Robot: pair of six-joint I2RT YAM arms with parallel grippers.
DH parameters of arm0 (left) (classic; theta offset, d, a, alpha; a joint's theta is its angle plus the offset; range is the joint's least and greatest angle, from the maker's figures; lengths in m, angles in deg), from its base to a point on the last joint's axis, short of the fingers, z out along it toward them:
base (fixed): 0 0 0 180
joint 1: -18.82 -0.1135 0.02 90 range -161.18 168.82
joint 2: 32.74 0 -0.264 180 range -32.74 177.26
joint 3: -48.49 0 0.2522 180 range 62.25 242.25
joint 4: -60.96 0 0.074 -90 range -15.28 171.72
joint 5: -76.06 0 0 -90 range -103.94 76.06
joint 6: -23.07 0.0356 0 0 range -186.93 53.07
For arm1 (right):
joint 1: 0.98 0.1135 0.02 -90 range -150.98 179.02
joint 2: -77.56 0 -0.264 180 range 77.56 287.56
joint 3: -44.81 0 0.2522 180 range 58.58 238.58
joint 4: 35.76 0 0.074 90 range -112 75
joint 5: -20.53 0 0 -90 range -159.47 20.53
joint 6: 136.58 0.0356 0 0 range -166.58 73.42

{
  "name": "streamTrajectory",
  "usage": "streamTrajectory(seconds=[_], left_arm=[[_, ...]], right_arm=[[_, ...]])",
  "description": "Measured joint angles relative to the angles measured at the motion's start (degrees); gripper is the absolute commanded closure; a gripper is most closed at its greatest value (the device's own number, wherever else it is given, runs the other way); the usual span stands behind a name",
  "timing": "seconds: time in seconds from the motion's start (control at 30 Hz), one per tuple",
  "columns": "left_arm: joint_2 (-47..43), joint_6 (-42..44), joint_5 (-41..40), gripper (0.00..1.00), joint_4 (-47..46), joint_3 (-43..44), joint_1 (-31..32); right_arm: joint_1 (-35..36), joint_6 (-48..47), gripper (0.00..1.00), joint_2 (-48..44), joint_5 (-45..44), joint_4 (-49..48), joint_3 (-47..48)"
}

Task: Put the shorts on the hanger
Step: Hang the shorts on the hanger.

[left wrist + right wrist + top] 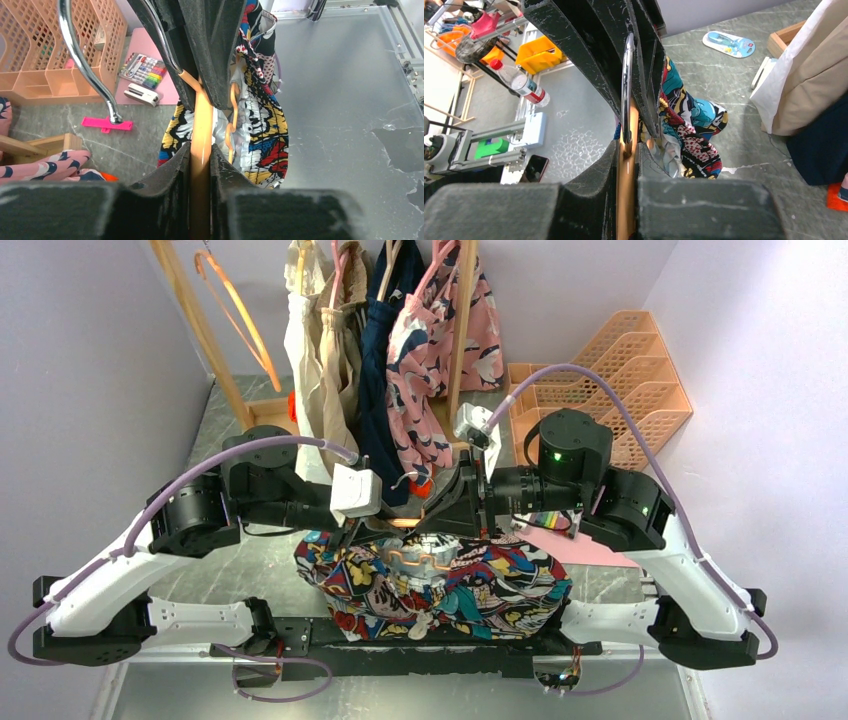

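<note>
The comic-print shorts (440, 590) hang in a bunch in the air above the table, draped on the orange-tan hanger (410, 524). My left gripper (385, 525) and right gripper (445, 515) meet over the hanger's middle from either side. In the left wrist view my left gripper (201, 147) is shut on the hanger's bar (201, 125), with the shorts (265, 130) hanging to its right and the silver hook (80, 55) at upper left. In the right wrist view my right gripper (626, 145) is shut on the hanger (628, 170) just below the hook (626, 75), with the shorts (691, 135) beside it.
A wooden rack of hung garments (400, 340) stands at the back, with a spare orange hanger (235, 310) on its left. A peach file organizer (610, 380) sits back right. A marker set (145, 70), a white block (141, 94) and a pink clip (107, 123) lie on the table.
</note>
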Motion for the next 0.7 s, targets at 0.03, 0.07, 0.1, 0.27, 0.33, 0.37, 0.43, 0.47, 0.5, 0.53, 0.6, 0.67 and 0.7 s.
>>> streamTrajectory(seconds=[0.03,0.07,0.1,0.27,0.33,0.37,0.43,0.47,0.5,0.53,0.6,0.67,0.7], left_arm=[[0.0,0.0,-0.04,0.61,-0.07,-0.02,0.0],[-0.02,0.0,-0.09,0.5,-0.33,-0.09,0.0],[-0.02,0.02,-0.28,0.4,-1.07,-0.11,0.0],[-1.16,-0.83,-1.2,0.04,-3.5,-0.22,0.0],[-2.21,-1.53,-1.22,0.01,-4.0,-0.22,0.0],[-2.78,-1.79,-1.25,0.01,-4.24,-0.22,-0.02],[-3.91,-2.45,-1.25,0.01,-4.42,-0.2,0.0],[-4.63,-2.78,-1.25,0.01,-4.39,-0.2,0.0],[-5.29,-3.15,-1.25,0.01,-4.37,-0.2,0.0],[-6.1,-3.52,-1.25,0.01,-4.31,-0.22,0.0],[-7.82,-4.33,-1.25,0.01,-4.24,-0.31,0.0],[-9.57,-5.07,-1.25,0.01,-3.96,-0.68,0.0],[-10.36,-5.44,-1.27,0.01,-3.72,-0.83,0.0]], right_arm=[[0.0,-0.04,1.0,-0.15,-0.09,-0.09,-0.09],[0.0,-0.09,1.0,-0.33,-0.15,-0.26,-0.31],[0.11,-0.28,1.0,-0.76,-0.15,-0.39,-0.92],[0.44,-2.12,1.0,-2.54,-1.14,-0.02,-3.08],[0.44,-3.26,1.0,-3.1,-2.01,0.02,-3.43],[0.44,-3.89,1.0,-3.37,-2.49,0.07,-3.45],[0.44,-5.03,1.0,-3.96,-3.17,0.24,-3.45],[0.44,-5.57,1.0,-4.28,-3.56,0.44,-3.43],[0.44,-6.19,1.0,-4.68,-3.96,0.74,-3.37],[0.44,-6.75,1.0,-5.05,-4.31,1.2,-3.21],[0.44,-7.67,1.0,-5.66,-4.87,2.23,-2.82],[0.44,-8.41,1.0,-6.1,-5.33,3.43,-2.12],[0.44,-8.87,1.0,-6.32,-5.55,4.17,-1.6]])
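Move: The left hand still pinches the orange hanger's bar left of its hook; the hanger's middle lies about 5 cm to its right, level in depth and height. The shorts hang some 12 cm below, about 2 cm back and 6 cm to the right. The navy trousers hang about 24 cm ahead, 3 cm left and 20 cm lower. The right hand already grips the bar beside the hook, with the hanger's middle about 1 cm to its left. Upward first, then also out to the left and slightly back, the left hand opens wide, lets go of the hanger bar and backs off about 5 cm each way up and left, its fingers tipping up towards level. The right hand keeps its pinch by the hook, dips a little, then carries the hanger some 3 cm to the right, rolling about 10 degrees around its fingers' line. ##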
